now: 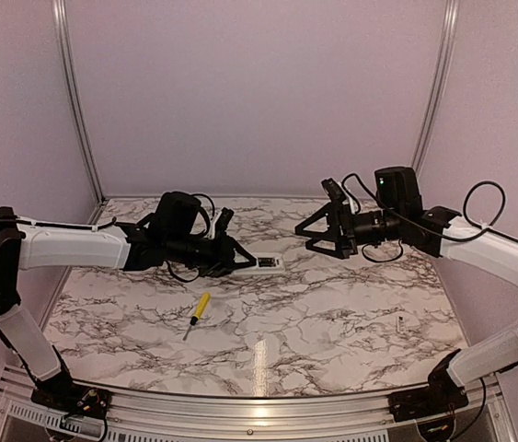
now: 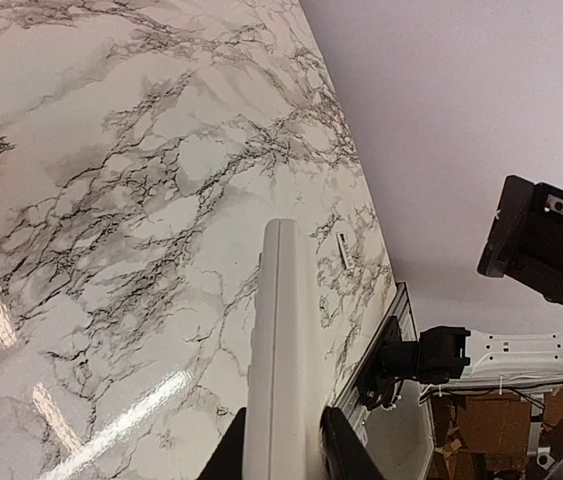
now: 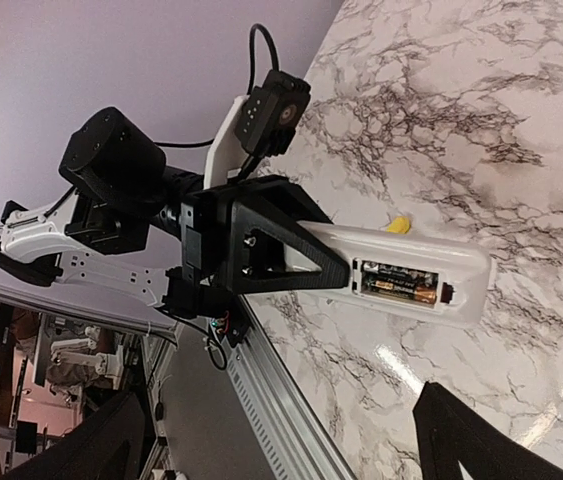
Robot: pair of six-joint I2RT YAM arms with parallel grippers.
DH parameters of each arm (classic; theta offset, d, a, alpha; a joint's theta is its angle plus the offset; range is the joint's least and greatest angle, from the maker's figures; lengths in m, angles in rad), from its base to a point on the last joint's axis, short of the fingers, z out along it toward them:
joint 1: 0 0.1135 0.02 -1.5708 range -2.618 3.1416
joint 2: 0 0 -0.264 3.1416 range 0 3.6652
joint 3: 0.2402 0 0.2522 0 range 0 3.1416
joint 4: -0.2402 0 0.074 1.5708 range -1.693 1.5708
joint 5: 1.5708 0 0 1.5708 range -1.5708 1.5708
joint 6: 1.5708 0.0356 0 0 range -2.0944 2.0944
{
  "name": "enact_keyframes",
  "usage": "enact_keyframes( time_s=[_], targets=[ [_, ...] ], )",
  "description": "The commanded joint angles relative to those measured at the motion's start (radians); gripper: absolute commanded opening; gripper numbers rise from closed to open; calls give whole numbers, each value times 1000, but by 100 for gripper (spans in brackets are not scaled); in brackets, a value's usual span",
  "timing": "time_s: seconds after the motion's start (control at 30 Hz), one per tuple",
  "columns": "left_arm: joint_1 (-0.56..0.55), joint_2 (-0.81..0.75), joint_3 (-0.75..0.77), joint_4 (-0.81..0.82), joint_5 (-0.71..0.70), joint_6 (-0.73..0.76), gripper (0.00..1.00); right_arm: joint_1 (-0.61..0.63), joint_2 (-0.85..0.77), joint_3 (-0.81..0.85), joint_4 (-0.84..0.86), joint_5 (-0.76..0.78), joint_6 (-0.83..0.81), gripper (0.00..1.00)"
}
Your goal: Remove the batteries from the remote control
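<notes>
The remote control (image 1: 266, 265) is a flat white bar held by one end in my left gripper (image 1: 244, 260), which is shut on it well above the marble table. In the left wrist view the remote control (image 2: 281, 340) runs edge-on away from the black fingers (image 2: 346, 450). The right wrist view shows its open recess with two batteries (image 3: 401, 282) lying side by side inside the remote control (image 3: 441, 262). My right gripper (image 1: 310, 238) hovers to the right of the remote, open and holding nothing, with its fingertips (image 3: 441, 420) wide apart.
A yellow-handled screwdriver (image 1: 199, 310) lies on the marble table (image 1: 314, 322) in front of the remote. A tiny pale screw-like piece (image 1: 398, 322) rests near the right front. Metal rails edge the table and pale walls stand close behind.
</notes>
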Motion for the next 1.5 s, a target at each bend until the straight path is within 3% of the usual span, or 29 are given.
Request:
enact_keyframes(
  time_s=[0.0, 0.47, 0.93, 1.23, 1.47],
  targets=[
    [1, -43, -64, 65, -7, -42, 0, -21, -50, 31, -128, 103, -77, 93],
    [-16, 139, -107, 305, 51, -180, 0, -21, -104, -24, -219, 196, -83, 93],
    [-19, 256, -49, 224, 77, -134, 0, -21, -149, -45, -234, 219, -61, 93],
    [-16, 305, -27, 43, 32, -66, 0, -21, -138, -28, -239, 226, -68, 94],
    [-17, 325, -15, -23, 4, -42, 5, -21, -136, -32, -243, 222, -73, 94]
  ],
)
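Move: The left hand holds the remote control over bare table, which lies about 17 cm straight below the hand. The yellow screwdriver is some 12 cm to this hand's left and 2 cm farther out, down on the table; the batteries in the open compartment are about 5 cm to its right, level in depth and 2 cm lower. For the empty right hand the batteries lie roughly 9 cm left, 1 cm back and 9 cm below; the loose battery cover is 24 cm right, 3 cm back, 26 cm down. Straight down goes the left hand, about 12 cm towards the table with a small sideways jog near the start, still gripping the remote by its end and rolling roughly 15 degrees so that the forward side dips. The right hand, fingers kept wide open, draws away from the remote, some 4 cm right and a little down, its fingers tipping down and swinging clockwise about 10 degrees each, then holds there. ##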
